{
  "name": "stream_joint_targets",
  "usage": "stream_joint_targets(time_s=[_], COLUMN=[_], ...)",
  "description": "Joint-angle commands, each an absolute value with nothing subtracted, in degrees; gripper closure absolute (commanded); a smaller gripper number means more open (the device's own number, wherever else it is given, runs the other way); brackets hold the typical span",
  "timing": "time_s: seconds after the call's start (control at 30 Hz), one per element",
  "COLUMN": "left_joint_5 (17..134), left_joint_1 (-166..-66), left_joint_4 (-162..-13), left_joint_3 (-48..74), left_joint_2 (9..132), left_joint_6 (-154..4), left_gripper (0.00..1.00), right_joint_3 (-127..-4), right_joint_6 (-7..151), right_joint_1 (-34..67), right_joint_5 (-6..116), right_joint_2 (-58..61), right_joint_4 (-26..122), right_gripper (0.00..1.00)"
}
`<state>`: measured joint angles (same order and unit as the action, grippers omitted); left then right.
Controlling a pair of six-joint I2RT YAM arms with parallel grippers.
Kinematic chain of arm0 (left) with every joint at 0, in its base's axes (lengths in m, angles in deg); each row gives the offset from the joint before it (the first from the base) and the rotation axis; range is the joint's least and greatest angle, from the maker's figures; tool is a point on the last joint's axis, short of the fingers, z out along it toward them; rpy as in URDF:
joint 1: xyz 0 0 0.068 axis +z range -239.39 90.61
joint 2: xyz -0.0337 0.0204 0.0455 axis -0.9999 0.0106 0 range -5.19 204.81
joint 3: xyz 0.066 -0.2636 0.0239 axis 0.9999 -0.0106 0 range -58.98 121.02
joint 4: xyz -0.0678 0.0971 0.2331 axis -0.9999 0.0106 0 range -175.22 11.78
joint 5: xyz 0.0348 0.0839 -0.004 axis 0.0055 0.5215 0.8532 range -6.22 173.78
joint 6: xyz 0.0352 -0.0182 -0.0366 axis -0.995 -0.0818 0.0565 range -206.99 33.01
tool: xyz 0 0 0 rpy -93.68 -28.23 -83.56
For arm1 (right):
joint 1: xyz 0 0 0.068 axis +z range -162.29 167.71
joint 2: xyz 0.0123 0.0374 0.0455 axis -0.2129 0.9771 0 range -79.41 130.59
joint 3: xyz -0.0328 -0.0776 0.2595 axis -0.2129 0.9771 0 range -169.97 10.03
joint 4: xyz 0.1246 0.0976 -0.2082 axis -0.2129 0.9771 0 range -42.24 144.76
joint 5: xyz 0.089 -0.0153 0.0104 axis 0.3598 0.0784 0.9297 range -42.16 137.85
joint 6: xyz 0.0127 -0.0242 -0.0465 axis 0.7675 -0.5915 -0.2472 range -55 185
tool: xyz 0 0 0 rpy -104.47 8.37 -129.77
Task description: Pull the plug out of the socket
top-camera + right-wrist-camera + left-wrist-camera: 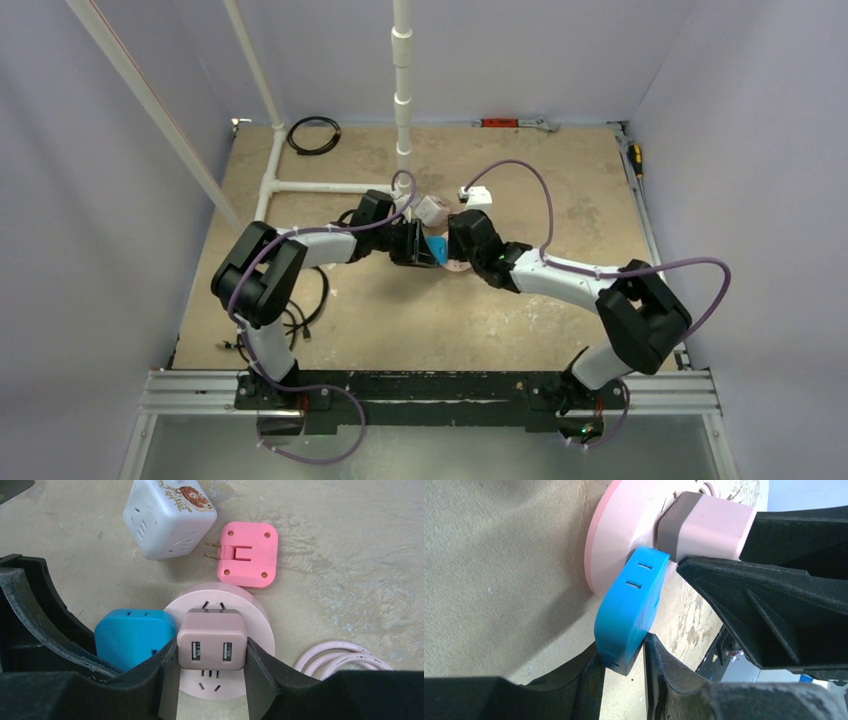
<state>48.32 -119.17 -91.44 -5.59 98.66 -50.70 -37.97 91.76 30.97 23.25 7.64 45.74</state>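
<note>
The socket (260, 625), a flat round pale-pink disc, lies on the table with a dusty-pink USB plug (211, 637) standing on its face. My right gripper (211, 654) is shut on that plug, one finger on each side. A blue plug (631, 605) leans against the socket's (619, 535) rim, and my left gripper (621, 657) is shut on its lower end. I cannot tell whether the blue plug is inserted. From above, both grippers meet over the socket (458, 267) at mid-table, left gripper (415, 245) facing right gripper (462, 243).
A white cube adapter with a tiger picture (167, 517) and a small square pink plug (247, 555) lie just beyond the socket. The coiled pink cord (340, 655) lies at its right. A white pipe frame (400, 100) and a black cable coil (313, 135) stand at the back.
</note>
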Motion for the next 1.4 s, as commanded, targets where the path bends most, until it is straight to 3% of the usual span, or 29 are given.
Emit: stream_joint_targets(time_s=[0.0, 0.27, 0.53, 0.83, 1.1, 1.37], left_joint_5=[55.63, 55.13, 54.97, 54.69, 54.06, 53.32], left_joint_1=[-118.31, -118.31, -118.31, -118.31, -118.31, -118.31], left_joint_4=[-87.92, -88.01, -87.93, -87.86, -87.93, -88.48], left_joint_3=[-5.73, -5.61, -5.54, -5.54, -5.44, -5.19], left_joint_2=[99.92, 99.84, 100.10, 100.61, 101.59, 99.91], left_joint_6=[-54.22, -54.22, -54.23, -54.21, -53.90, -54.21], left_gripper=[0.78, 0.80, 0.80, 0.80, 0.79, 0.42], right_joint_3=[-41.47, -44.54, -44.03, -39.08, -38.91, -36.92], right_joint_6=[90.18, 90.24, 91.06, 92.18, 92.12, 90.16], right_joint_1=[34.23, 38.84, 37.85, 27.95, 27.17, 27.20], right_joint_5=[14.46, 7.54, 14.78, 36.07, 36.99, 36.19], right_joint_2=[9.02, 13.16, 12.65, 9.36, 9.21, 6.28], right_joint_4=[47.65, 51.47, 49.40, 42.81, 43.08, 41.20], right_gripper=[1.00, 1.00, 1.00, 1.00, 1.00, 1.00])
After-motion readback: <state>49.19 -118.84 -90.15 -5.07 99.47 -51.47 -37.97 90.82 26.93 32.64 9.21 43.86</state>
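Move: Directly under the plug held in the right hand, about 4 cm down and 1 cm forward, is the round socket. The blue plug on its rim sits some 5 cm left of this hand; the white cube is 7 cm ahead and 5 cm left, the pink plug 6 cm ahead and 2 cm right. The left hand pinches the blue plug, whose middle is 2 cm ahead; from it the socket lies 5 cm ahead and 6 cm right. Rocking the gripped plug on the socket, the right hand swings about 1.5 cm left, rolling its left side down some 10 degrees, then rolls back past its start while going right, forward and about 1 cm down, grip kept. Beside it the left hand stays almost in place on the blue plug, then opens its fingers and sinks about 1 cm. ##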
